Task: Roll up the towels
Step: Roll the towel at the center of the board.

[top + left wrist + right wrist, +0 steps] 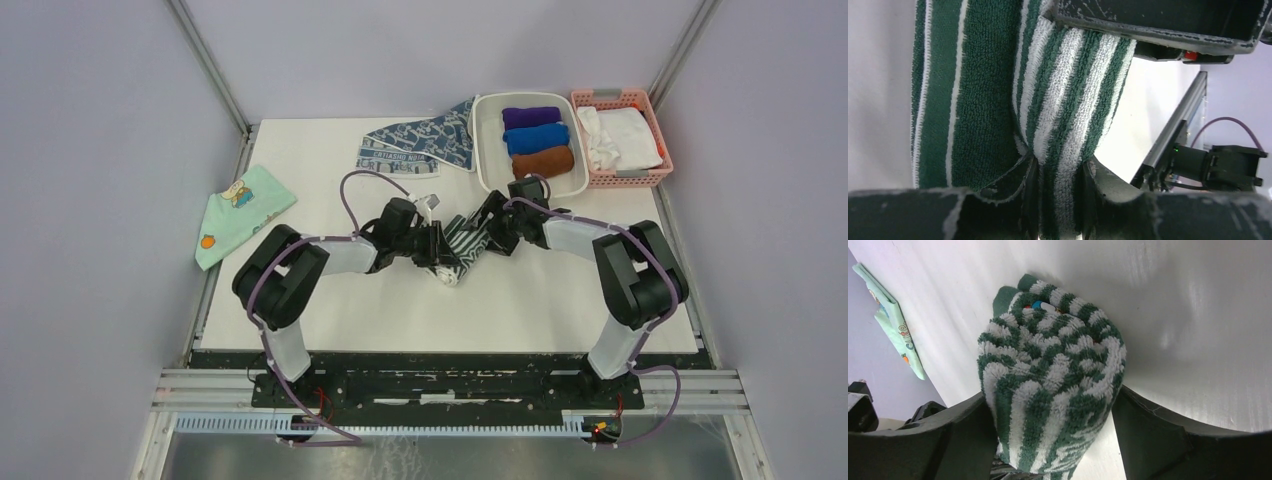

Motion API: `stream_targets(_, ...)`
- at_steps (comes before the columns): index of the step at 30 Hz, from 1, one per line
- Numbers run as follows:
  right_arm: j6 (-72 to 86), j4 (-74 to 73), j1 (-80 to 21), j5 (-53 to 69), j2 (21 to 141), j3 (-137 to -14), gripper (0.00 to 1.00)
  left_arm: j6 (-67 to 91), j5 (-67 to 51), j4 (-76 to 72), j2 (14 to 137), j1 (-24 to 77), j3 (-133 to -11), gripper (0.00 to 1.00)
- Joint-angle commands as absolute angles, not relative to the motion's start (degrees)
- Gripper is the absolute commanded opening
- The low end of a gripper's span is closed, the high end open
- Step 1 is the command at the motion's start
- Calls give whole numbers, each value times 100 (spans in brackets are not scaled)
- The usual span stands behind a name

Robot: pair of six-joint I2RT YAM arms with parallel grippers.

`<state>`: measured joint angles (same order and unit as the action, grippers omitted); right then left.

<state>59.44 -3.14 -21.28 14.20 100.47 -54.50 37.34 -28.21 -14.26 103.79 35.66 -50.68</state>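
Observation:
The dark green-and-white striped towel [462, 250] lies rolled up in the middle of the table, between my two grippers. My left gripper [437, 262] is shut on a fold of it; in the left wrist view the fingertips [1029, 195] pinch the striped cloth [1068, 100]. My right gripper [492, 236] stands open around the roll's end [1050, 365], its right finger [1158, 435] apart from the cloth. The blue-grey patterned towel [425, 140] lies flat at the back of the table.
A white bin [486, 150] at the back right holds purple, blue and brown rolls. Beside it stands a pink basket [655, 125] with white cloth. A mint-green cloth [238, 210] lies at the table's left edge.

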Motion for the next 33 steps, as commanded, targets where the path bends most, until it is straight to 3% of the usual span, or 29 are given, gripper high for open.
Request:
stream_targets(1,5912,-205,-2065,1318,10220,-5485,81,4341,-3266,-1291,10726,3595,-4774,19)
stream_targets(7,5645,-919,-2082,1080,10469,-5801,62,4467,-3301,-1384,10780,3595,-4605,25)
stream_targets(13,5427,-1944,-2216,569,10502,-6244,45,3806,-2733,-534,10248,3707,-4835,46)
stream_targets(17,5335,-2476,-2371,211,10488,-6516,43,3202,-1662,366,9721,4011,-5192,59)
stream_targets(24,5311,-2863,-2510,97,10603,-6778,42,2495,1522,1294,8949,5173,-5761,67)
stream_targets(27,5317,-2876,-2542,83,10638,-6800,42,2203,2928,1448,8939,5773,-6011,70)
stream_targets(33,5320,-2905,-2574,88,10683,-6825,42,1522,4191,1585,9578,6516,-6693,79)
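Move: The near-left end of the striped roll is still pinched in my left fingers; its middle lies about 3 cm ahead and 4 cm right, and the towel's flat tail about 8 cm ahead and 1 cm right. The roll's far-right end lies between my open right fingers, roughly 2 cm below and 1 cm left. From that hand, the white tray's middle is some 16 cm ahead and 8 cm right. I lower my right hand about 1 cm around the far end and close until it grips the roll, then ease back a little. My left hand drags back slightly, opens to let go of the near end, and rises some 6 cm while drawing back, its wrist unwinding about 45 degrees so the fingers point more forward. ##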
